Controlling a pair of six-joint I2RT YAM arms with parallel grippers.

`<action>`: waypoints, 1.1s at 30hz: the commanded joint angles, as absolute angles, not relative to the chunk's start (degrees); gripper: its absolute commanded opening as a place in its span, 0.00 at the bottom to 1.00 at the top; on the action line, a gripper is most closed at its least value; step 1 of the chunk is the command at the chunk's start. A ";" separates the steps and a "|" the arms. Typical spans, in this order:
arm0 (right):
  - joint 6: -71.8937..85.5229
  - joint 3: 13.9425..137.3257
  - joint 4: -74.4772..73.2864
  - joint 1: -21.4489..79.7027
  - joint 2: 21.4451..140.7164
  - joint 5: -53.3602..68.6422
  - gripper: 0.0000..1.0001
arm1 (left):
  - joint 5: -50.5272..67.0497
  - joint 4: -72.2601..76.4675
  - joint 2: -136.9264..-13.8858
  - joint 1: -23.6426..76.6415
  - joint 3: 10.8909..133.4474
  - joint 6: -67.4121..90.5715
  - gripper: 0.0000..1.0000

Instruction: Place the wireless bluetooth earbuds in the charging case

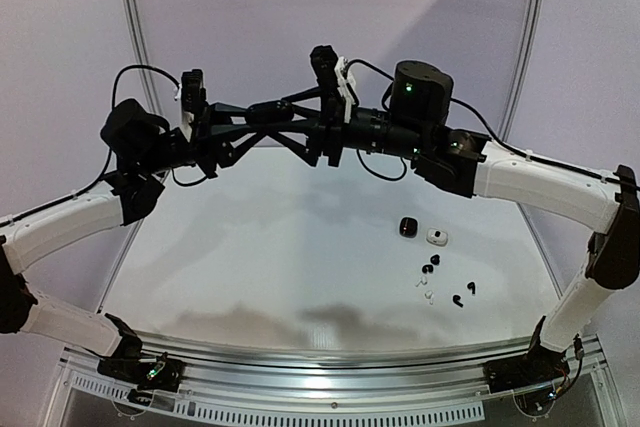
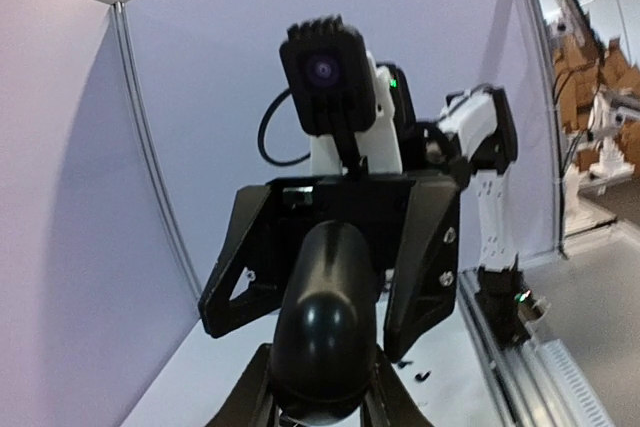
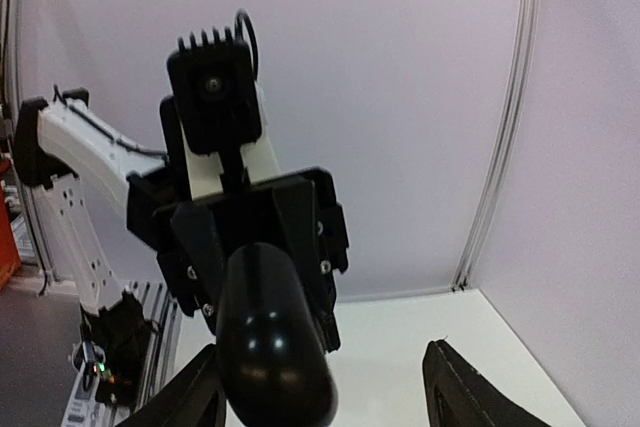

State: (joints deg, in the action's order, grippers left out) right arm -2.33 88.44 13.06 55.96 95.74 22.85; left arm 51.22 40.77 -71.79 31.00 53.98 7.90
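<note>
A glossy black charging case (image 2: 325, 317) is held high above the table, with my left gripper (image 2: 322, 392) shut on its near end. My right gripper (image 3: 330, 392) faces it, its fingers (image 3: 470, 387) spread wide on either side of the case (image 3: 270, 347) and not touching it. In the top view the two grippers meet nose to nose, left gripper (image 1: 260, 122) and right gripper (image 1: 322, 142), and the case between them can be made out. Black earbuds (image 1: 428, 270) and small white earbuds (image 1: 420, 285) lie loose on the table at the right.
A second black case (image 1: 407, 227) and a white case (image 1: 436, 237) sit on the white table (image 1: 250, 247) just behind the loose earbuds. Flat white walls ring the table. An aluminium rail (image 1: 330, 362) runs along the near edge.
</note>
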 commanded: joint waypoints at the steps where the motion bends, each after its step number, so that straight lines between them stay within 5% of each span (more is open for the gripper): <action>1: -9.78 92.42 -6.11 56.28 93.33 19.18 0.67 | 51.96 22.24 -70.08 30.32 57.07 -11.75 0.00; 10: -14.74 97.91 -14.77 57.06 96.91 19.22 0.57 | 52.61 13.29 -70.18 30.23 59.27 -18.60 0.00; 25: -16.26 100.74 -18.25 57.13 98.29 22.80 0.04 | 54.13 11.63 -70.69 29.91 60.39 -16.48 0.00; 26: -16.12 100.73 -17.65 57.11 98.20 23.08 0.02 | 54.56 12.13 -70.71 29.77 60.26 -15.02 0.02; 29: -15.06 100.09 -14.43 57.00 97.38 24.59 0.00 | 55.94 14.82 -70.72 29.17 59.67 -8.22 0.46; 33: -13.42 98.11 -8.47 57.00 95.57 26.35 0.00 | 57.72 17.92 -70.75 28.92 58.43 -2.30 0.54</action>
State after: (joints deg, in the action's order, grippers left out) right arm -15.88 99.04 -14.81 56.75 97.06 23.90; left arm 55.51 14.04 -71.09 29.65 58.98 -9.67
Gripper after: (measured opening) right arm 0.254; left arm 0.539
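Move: The left hand already holds the black charging case by its left end, with the case's middle about 2 cm to its right and level. The open right hand is already astride the case, whose middle lies some 1 cm to its left and 1 cm back, at about the same height. The left fingertips are some 3 cm to the right hand's left and 1 cm back. Both hands sink about 4 cm tipping fingers down; the right pinches the charging case, then the left lets go. ##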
